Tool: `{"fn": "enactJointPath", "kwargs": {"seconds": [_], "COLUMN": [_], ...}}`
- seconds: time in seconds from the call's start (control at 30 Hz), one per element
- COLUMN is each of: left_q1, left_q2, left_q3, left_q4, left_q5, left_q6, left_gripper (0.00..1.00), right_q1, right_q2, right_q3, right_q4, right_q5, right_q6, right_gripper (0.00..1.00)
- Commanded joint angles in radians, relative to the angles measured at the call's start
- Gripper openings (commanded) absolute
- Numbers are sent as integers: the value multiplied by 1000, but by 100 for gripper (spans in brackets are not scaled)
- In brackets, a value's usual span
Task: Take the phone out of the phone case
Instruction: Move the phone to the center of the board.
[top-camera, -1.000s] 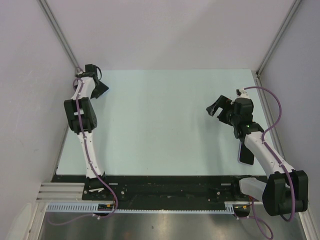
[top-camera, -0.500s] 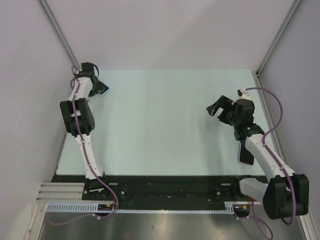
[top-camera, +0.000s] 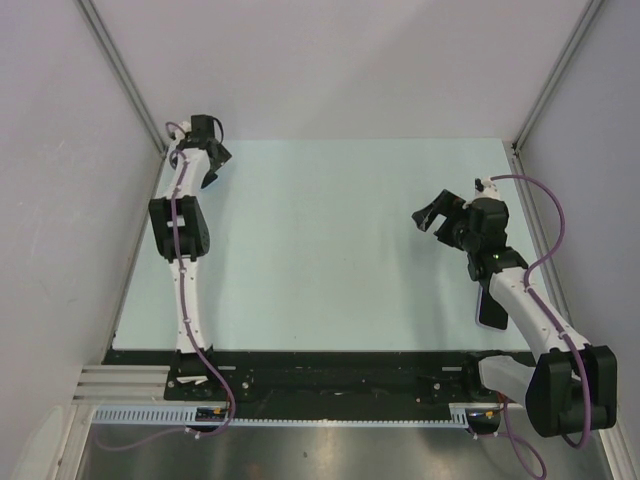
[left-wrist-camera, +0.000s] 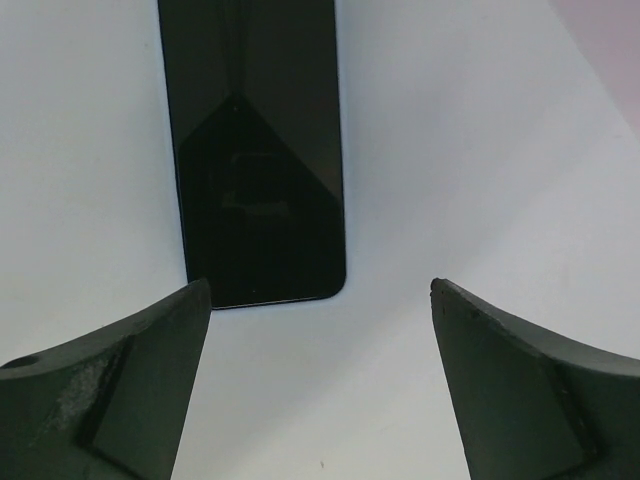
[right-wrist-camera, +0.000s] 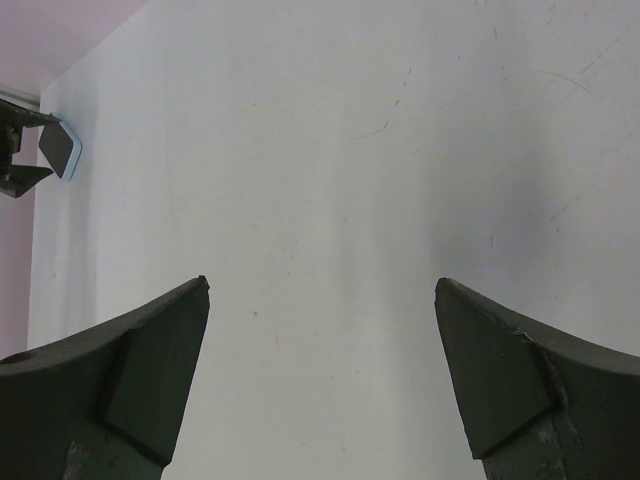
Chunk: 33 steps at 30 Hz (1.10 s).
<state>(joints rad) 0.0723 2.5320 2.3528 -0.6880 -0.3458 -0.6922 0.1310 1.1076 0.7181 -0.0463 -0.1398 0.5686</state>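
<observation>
A glossy black phone (left-wrist-camera: 255, 150) lies flat on the pale table in the left wrist view, just ahead of my left gripper (left-wrist-camera: 320, 285). That gripper is open, with only bare table between its fingers and nothing touching the phone. From above, the left gripper (top-camera: 212, 165) is at the far left corner. The phone (right-wrist-camera: 60, 148) also shows small at the far left of the right wrist view. My right gripper (right-wrist-camera: 322, 282) hangs open and empty over bare table at mid right (top-camera: 432, 215). A dark flat slab (top-camera: 490, 305) lies partly under the right forearm; I cannot tell if it is the phone case.
Grey walls and metal corner posts (top-camera: 120, 70) close in the table on the left, back and right. The table's far left edge (top-camera: 160, 160) runs right beside the left gripper. The black base rail (top-camera: 330, 375) lies along the near edge.
The left arm has swung its elbow rightward, and its gripper has shifted slightly right and toward the back while opening a little wider. The right arm has stayed still.
</observation>
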Motion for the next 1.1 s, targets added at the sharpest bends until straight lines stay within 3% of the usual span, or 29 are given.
{"fn": "enactJointPath", "kwargs": {"seconds": [0.0,0.5,0.73,1.07], "left_q1": [-12,-11,9,18], "left_q2": [42,76,93,88], "left_q3": [91,91,100,83], "left_q4": [-28,-128,-148,-188], "left_q5": [-139,-196,-154,-160], "left_q6": [-35,-44,-43,0], "left_gripper": [95,96,96,92], "right_q1": [1,5,12,16], "right_q2": [15,12,12,15], "right_q3": [3,1,1,1], "right_q4": [36,52,57,65], "right_q5": [-3,5,11,9], "right_q6": [7,-1,-4,-4], "right_gripper": [100,100,100,100]}}
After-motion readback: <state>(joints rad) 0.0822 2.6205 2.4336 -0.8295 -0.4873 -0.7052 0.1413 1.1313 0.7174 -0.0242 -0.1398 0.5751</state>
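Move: The phone lies askew in the board's far left corner, its long side running forward-left. Its middle is about 4 cm ahead of the left hand, 7 cm to its left and 4 cm below, with the near short end almost under the open fingers. No other object stands close by. From the idle right hand the phone is some 30 cm ahead, 57 cm to the left and roughly 14 cm lower. No sure contact yet: the left hand sinks about 3.5 cm at the phone's near end, most of it at once, then eases roughly 3 cm left and as much back, crosswise over that end. The wrist tips the fingers some 10 degrees more steeply down and turns slightly counter-clockwise. The fingers stay wide open; the forward-right one ends up over the phone's near corner. ##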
